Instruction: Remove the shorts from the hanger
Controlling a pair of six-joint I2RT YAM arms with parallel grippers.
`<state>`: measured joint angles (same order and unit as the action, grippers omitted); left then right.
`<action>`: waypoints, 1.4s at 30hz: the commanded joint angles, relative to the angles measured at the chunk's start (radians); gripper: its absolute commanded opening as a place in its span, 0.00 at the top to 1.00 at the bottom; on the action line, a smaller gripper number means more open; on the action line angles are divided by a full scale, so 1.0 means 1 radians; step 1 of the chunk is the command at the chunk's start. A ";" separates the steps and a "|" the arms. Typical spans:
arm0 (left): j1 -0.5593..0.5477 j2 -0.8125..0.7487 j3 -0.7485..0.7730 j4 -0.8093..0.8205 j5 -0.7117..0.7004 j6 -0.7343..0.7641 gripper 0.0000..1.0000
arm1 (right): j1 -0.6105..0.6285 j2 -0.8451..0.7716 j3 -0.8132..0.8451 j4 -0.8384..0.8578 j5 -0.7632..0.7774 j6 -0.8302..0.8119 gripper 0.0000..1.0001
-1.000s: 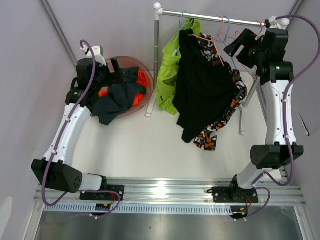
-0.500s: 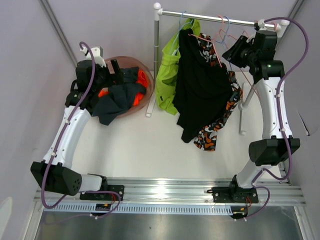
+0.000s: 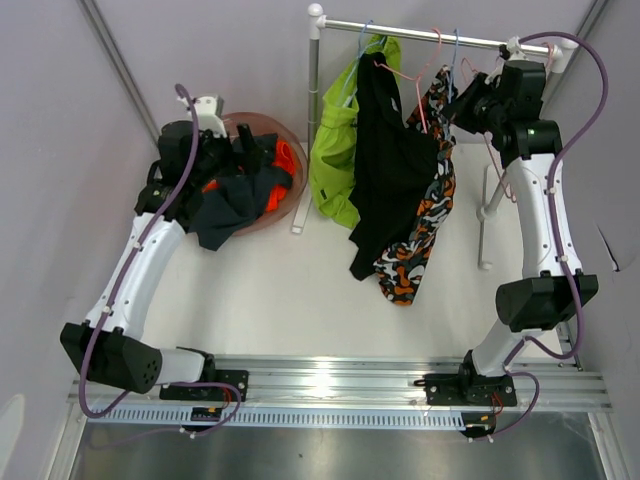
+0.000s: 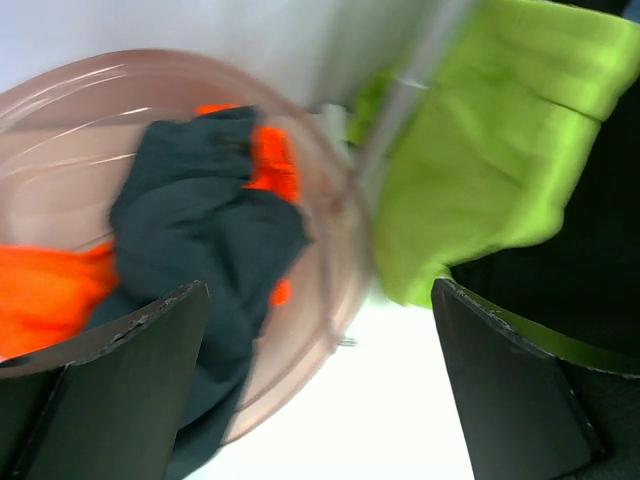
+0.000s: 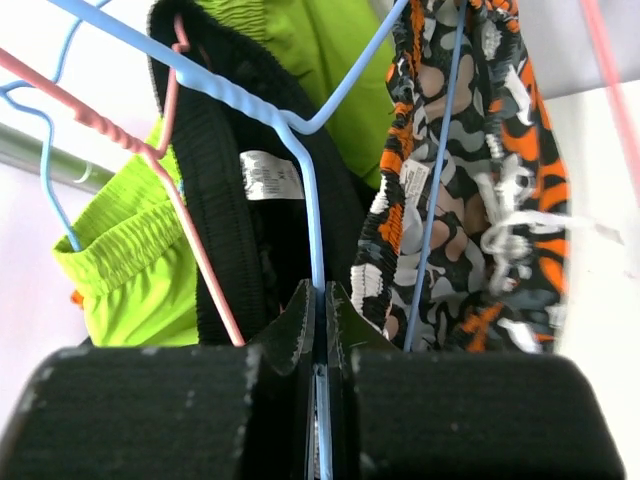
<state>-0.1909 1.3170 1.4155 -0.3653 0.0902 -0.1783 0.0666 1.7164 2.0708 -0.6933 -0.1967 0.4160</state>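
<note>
Three pairs of shorts hang on hangers from the rail (image 3: 430,35): lime green (image 3: 335,150), black (image 3: 395,170) and orange-black-white patterned (image 3: 415,250). My right gripper (image 3: 455,105) is up at the hangers, just right of the clothes. In the right wrist view it (image 5: 321,292) is shut on a thin wire of a blue hanger (image 5: 312,200), between the black shorts (image 5: 225,230) and the patterned shorts (image 5: 480,200). A pink hanger (image 5: 190,235) crosses the black waistband. My left gripper (image 3: 245,150) hovers over the basket and is open (image 4: 315,290), holding nothing.
A pink translucent basket (image 3: 290,185) with dark grey and orange clothes (image 4: 200,230) stands left of the rack. The rack's post (image 3: 312,120) rises between the basket and the lime shorts (image 4: 490,150). A second rack leg (image 3: 487,215) stands to the right.
My right gripper has moved left into the hangers and shut on the blue hanger wire. The hanging shorts have swung left. The left arm has shifted slightly right.
</note>
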 commanded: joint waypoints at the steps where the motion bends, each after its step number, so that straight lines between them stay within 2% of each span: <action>1: -0.122 -0.059 0.060 0.040 0.140 0.100 0.01 | -0.002 -0.046 0.069 -0.055 0.133 -0.025 1.00; 3: -0.218 -0.071 0.074 0.040 0.181 0.123 0.01 | -0.011 -0.060 0.112 -0.074 0.152 -0.028 1.00; 9: -0.418 -0.102 0.080 0.077 0.263 0.123 0.01 | -0.016 -0.112 0.167 -0.127 0.172 -0.039 1.00; 13: -0.524 -0.110 -0.001 0.212 0.350 0.102 0.01 | -0.014 -0.156 0.158 -0.153 0.160 -0.014 1.00; 20: -0.715 0.017 -0.020 0.334 0.370 0.123 0.01 | 0.004 -0.236 0.121 -0.178 0.149 0.023 1.00; 29: -0.866 0.258 0.074 0.419 0.326 0.143 0.01 | 0.012 -0.328 0.066 -0.187 0.097 0.090 1.00; 37: -0.895 0.393 0.193 0.457 0.254 0.140 0.01 | 0.016 -0.385 0.009 -0.189 0.074 0.102 1.00; 40: -0.895 0.436 0.241 0.454 0.237 0.140 0.06 | 0.015 -0.405 -0.023 -0.178 0.065 0.107 1.00; 42: -0.895 0.465 0.267 0.433 0.237 0.142 0.38 | 0.015 -0.411 -0.031 -0.176 0.063 0.109 1.00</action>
<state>-1.0847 1.7538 1.6100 0.0223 0.3504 -0.0612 0.0765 1.3426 2.0449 -0.9226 -0.1078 0.5037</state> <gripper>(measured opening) 0.691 0.033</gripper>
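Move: The patterned shorts hang about 37 cm to the right of the open left hand, some 4 cm back and 10 cm lower; the black shorts are about 31 cm right, 2 cm back, and the green shorts some 19 cm right, 5 cm ahead, both about 10 cm lower. From the right hand, already shut on the blue hanger, the patterned shorts lie roughly 5 cm left, 5 cm back and 15 cm below. Left sweeps 40 cm right, 20 back to patterned shorts, starts closing; right draws held hanger back and up. ##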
